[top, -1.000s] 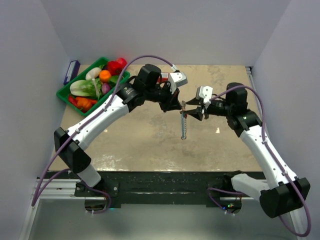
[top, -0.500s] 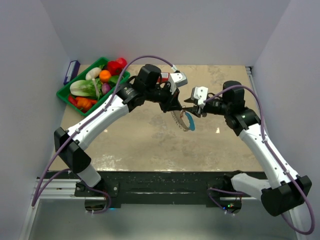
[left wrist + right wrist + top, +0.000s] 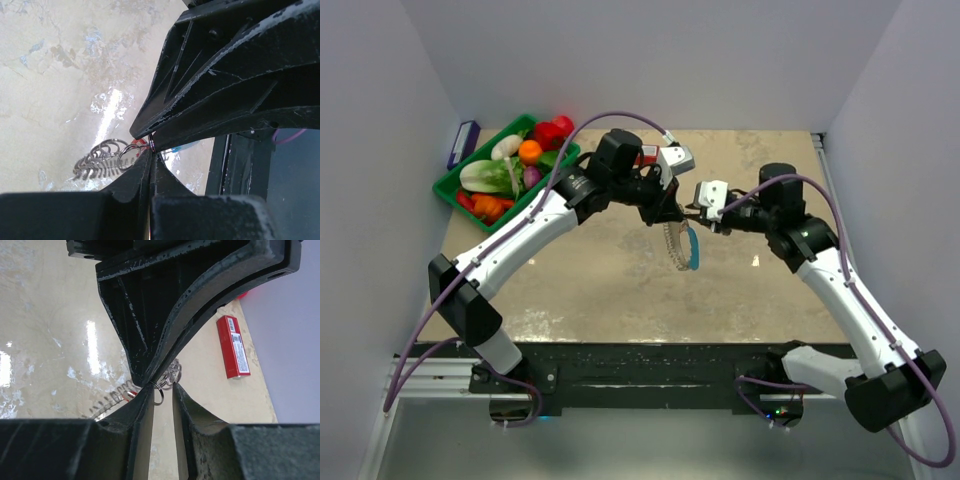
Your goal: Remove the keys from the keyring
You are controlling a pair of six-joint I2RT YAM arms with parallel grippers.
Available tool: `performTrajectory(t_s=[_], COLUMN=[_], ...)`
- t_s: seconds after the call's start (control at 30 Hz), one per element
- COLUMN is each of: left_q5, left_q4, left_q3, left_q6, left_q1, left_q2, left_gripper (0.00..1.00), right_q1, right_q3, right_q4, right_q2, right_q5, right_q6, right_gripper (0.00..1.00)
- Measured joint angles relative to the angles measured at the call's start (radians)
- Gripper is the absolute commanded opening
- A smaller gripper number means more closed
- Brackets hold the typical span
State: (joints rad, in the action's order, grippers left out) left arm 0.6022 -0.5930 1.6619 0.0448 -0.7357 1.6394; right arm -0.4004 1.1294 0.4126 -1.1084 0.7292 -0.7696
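Observation:
The keyring (image 3: 682, 246) hangs over the table's middle as a floppy loop, its blue section (image 3: 693, 250) on the right. My left gripper (image 3: 671, 214) is shut on its top. In the left wrist view the left gripper (image 3: 151, 149) pinches the thin wire, with the silvery keys (image 3: 97, 164) fringed to the left. My right gripper (image 3: 693, 214) meets it tip to tip. The right gripper (image 3: 162, 390) stands narrowly open, a small silver ring (image 3: 159, 393) in the gap against its left finger (image 3: 142, 405). More keys (image 3: 112, 397) and rings show behind.
A green tray (image 3: 448, 186) of toy vegetables sits at the back left. A long red box (image 3: 232, 346) lies on the table behind the grippers, its end just showing in the top view (image 3: 646, 156). A small white speck (image 3: 755, 262) lies right of the keyring.
My right gripper has narrowed. The keyring, earlier hanging as a straight strand, now hangs as a curled loop with its blue section showing.

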Motion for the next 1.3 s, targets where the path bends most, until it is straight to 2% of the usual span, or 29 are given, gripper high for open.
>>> performTrajectory(t_s=[0.1,0.23,0.47,0.53,0.57,0.67,0.87,1.1,1.3], left_q5=[-0.001,-0.005,-0.008,-0.008,-0.009,-0.009,0.005,0.040,0.089], left_q4=[-0.002,-0.006,-0.024,-0.024,-0.023,-0.022,0.001,0.031,0.066], left_q3=[0.000,0.000,0.000,0.000,0.000,0.000,0.000,0.017,0.025], left_q6=[0.000,0.000,0.000,0.000,0.000,-0.002,-0.008,-0.008,-0.019], left_q1=[0.000,0.000,0.002,0.002,0.003,0.005,0.020,0.064,0.105], left_q2=[0.000,0.000,0.000,0.000,0.000,0.000,-0.027,-0.098,-0.143], left_gripper=[0.00,0.00,0.00,0.06,0.14,0.29,0.41,0.42,0.40], right_q1=[-0.005,-0.013,-0.025,-0.026,-0.026,-0.026,-0.024,0.036,0.169], right_q3=[0.002,0.006,0.015,0.013,0.008,-0.032,-0.063,-0.084,-0.130], right_q4=[0.011,0.026,0.046,0.037,0.027,-0.026,-0.132,-0.293,-0.570], right_q2=[-0.002,-0.007,-0.018,-0.016,-0.014,0.011,0.029,0.029,0.023], right_q5=[-0.006,-0.008,-0.014,-0.018,-0.019,-0.024,-0.011,0.097,0.257], right_q6=[-0.018,-0.037,-0.045,-0.026,-0.014,0.057,0.226,0.458,0.776], right_gripper=[0.17,0.00,0.00,0.00,0.00,0.00,0.00,0.00,0.00])
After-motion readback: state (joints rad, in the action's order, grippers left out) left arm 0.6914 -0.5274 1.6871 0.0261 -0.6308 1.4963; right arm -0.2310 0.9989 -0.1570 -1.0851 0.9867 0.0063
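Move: Between the right hand's parted fingertips lies a bit of the keyring, roughly 1 cm to that hand's left and level with it. The left hand's shut fingers still pinch the keyring, its free part about 1 cm to their right and 1 cm below. From the right hand, the grey toothed band hangs some 8 cm below and 2 cm left, the blue strip about 9 cm below and 2 cm right, neither ahead nor back. Closing on the keyring almost on the spot, the right fingers pinch it while the left still holds; then the left fingers open, let go and pull away up about 8 cm and some 4 cm left. The right hand keeps its pinch and rises about 5 cm, its fingertips tipping upwards as the wrist turns some 30 degrees. ##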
